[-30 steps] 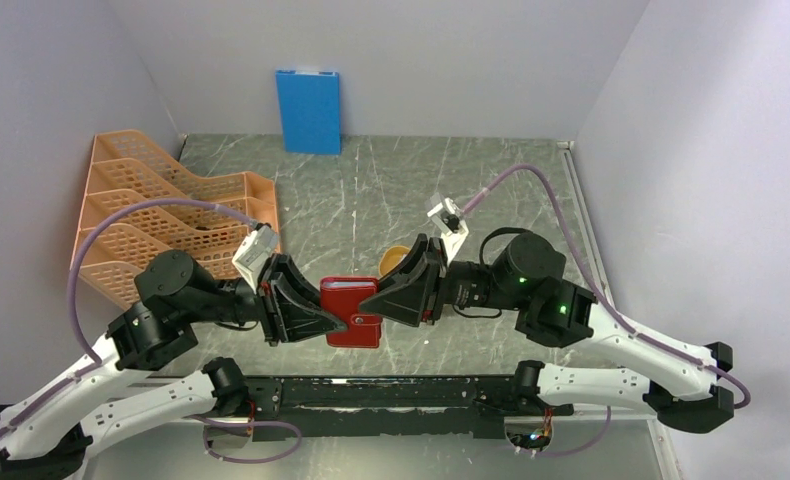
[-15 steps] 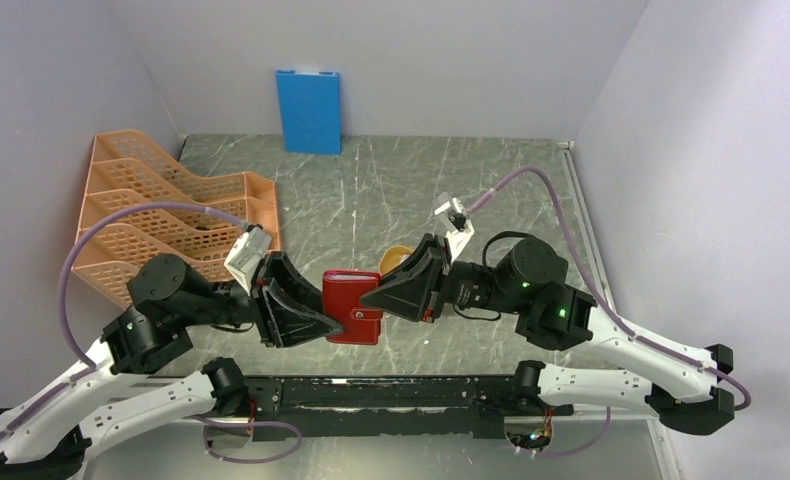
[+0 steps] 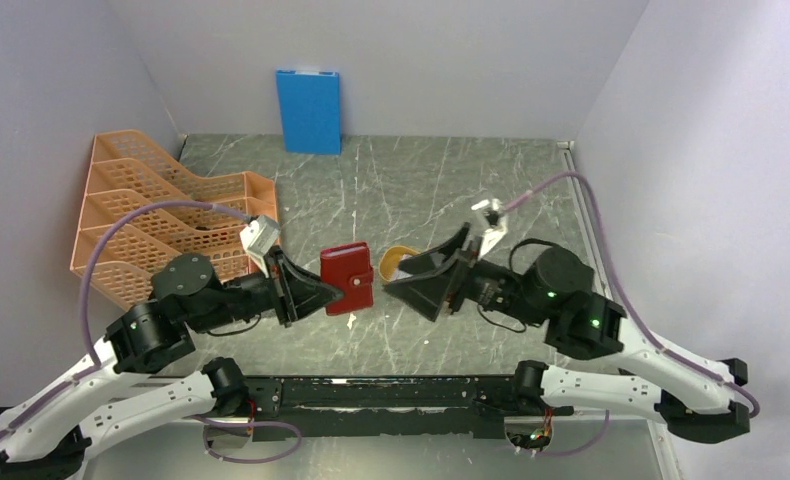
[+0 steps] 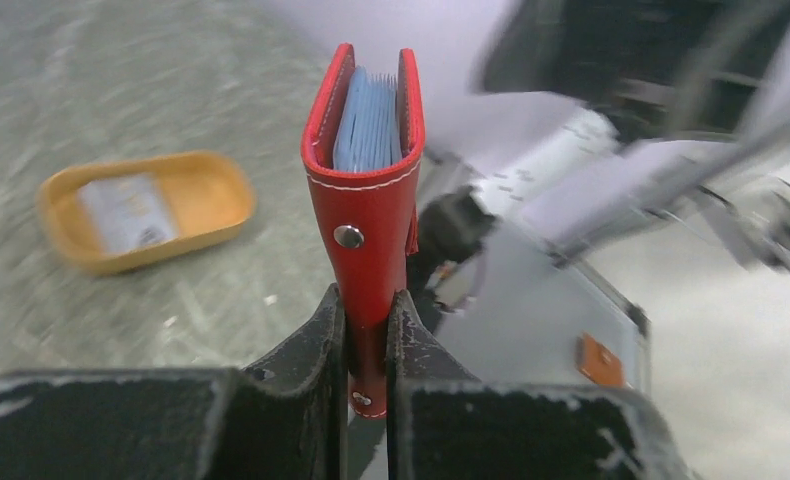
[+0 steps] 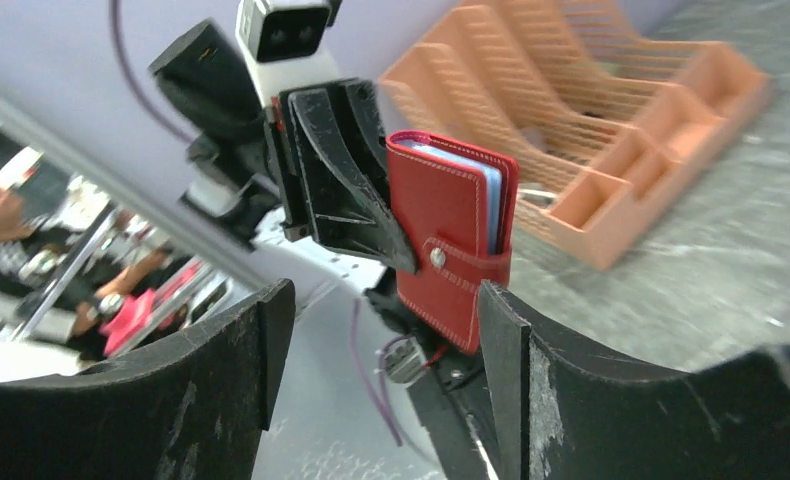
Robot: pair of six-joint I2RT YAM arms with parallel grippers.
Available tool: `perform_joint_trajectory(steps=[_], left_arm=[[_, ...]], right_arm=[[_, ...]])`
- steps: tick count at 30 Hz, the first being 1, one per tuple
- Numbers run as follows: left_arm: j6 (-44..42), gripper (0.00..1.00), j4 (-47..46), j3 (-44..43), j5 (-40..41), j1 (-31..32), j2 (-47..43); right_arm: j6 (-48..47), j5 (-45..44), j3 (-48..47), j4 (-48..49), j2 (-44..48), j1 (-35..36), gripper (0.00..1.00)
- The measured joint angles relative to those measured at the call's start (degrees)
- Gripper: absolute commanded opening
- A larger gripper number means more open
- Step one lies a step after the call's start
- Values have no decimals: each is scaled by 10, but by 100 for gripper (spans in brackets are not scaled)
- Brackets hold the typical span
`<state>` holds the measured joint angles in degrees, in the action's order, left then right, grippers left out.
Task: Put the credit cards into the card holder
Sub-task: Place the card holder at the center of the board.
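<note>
The card holder (image 3: 348,277) is a dark-red wallet, folded closed with its snap tab across the front. It hangs above the table in my left gripper (image 3: 323,293), which is shut on its left edge (image 4: 367,300). Pale blue credit cards (image 4: 368,125) show inside the card holder (image 4: 366,200) at its top. Another card (image 4: 121,210) lies in the yellow tray (image 4: 211,200). My right gripper (image 3: 411,280) stands open to the right of the card holder (image 5: 449,250), apart from it, with nothing between its fingers (image 5: 381,300).
The yellow oval tray (image 3: 396,257) sits on the table between the two grippers, behind the wallet. An orange mesh file rack (image 3: 161,215) fills the left side. A blue board (image 3: 308,110) leans upright against the back wall.
My right gripper has opened and drawn back to the right, off the card holder. The left gripper now holds the card holder alone and has shifted it slightly down and back.
</note>
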<state>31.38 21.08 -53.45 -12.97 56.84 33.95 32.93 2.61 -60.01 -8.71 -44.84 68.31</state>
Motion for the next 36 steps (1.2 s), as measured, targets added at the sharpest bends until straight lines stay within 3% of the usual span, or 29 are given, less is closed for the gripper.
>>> perform_joint_trajectory(steps=[5,11,22,36], left_arm=[[37,5,61,28,116,0,47],[86,5,52,132,121,0,181],[137,5,-89,212,55,0,316],[191,5,-242,246,-9,-26,405]], right_arm=[[8,-150,32,-93,90,0,71],[31,-238,89,-177,108,0,70],[39,-253,110,-205,86,0,70],[46,-249,126,-199,88,0,70]])
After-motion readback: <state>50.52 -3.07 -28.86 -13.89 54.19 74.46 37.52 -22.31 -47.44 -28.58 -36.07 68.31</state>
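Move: The card holder is already pinched in the left hand. The open front-middle part of the board it goes towards is about 5 cm ahead of that hand, 7 cm to its right and some 34 cm below. The yellow tray stands about 15 cm ahead of the left hand and 15 cm to its right, at board level. From the right hand, open and already clear of the holder, that spot is roughly 5 cm ahead, 5 cm left and 39 cm down. Still pinching the card holder, the left hand drops about 30 cm towards the front-middle of the board, fast at first, easing forward a little and then right as it slows, while its fingers tip some 40 degrees downward. The right hand, fingers staying open, backs away to the right, sinks and edges forward, swinging clockwise, then waits beside the holder's path. ##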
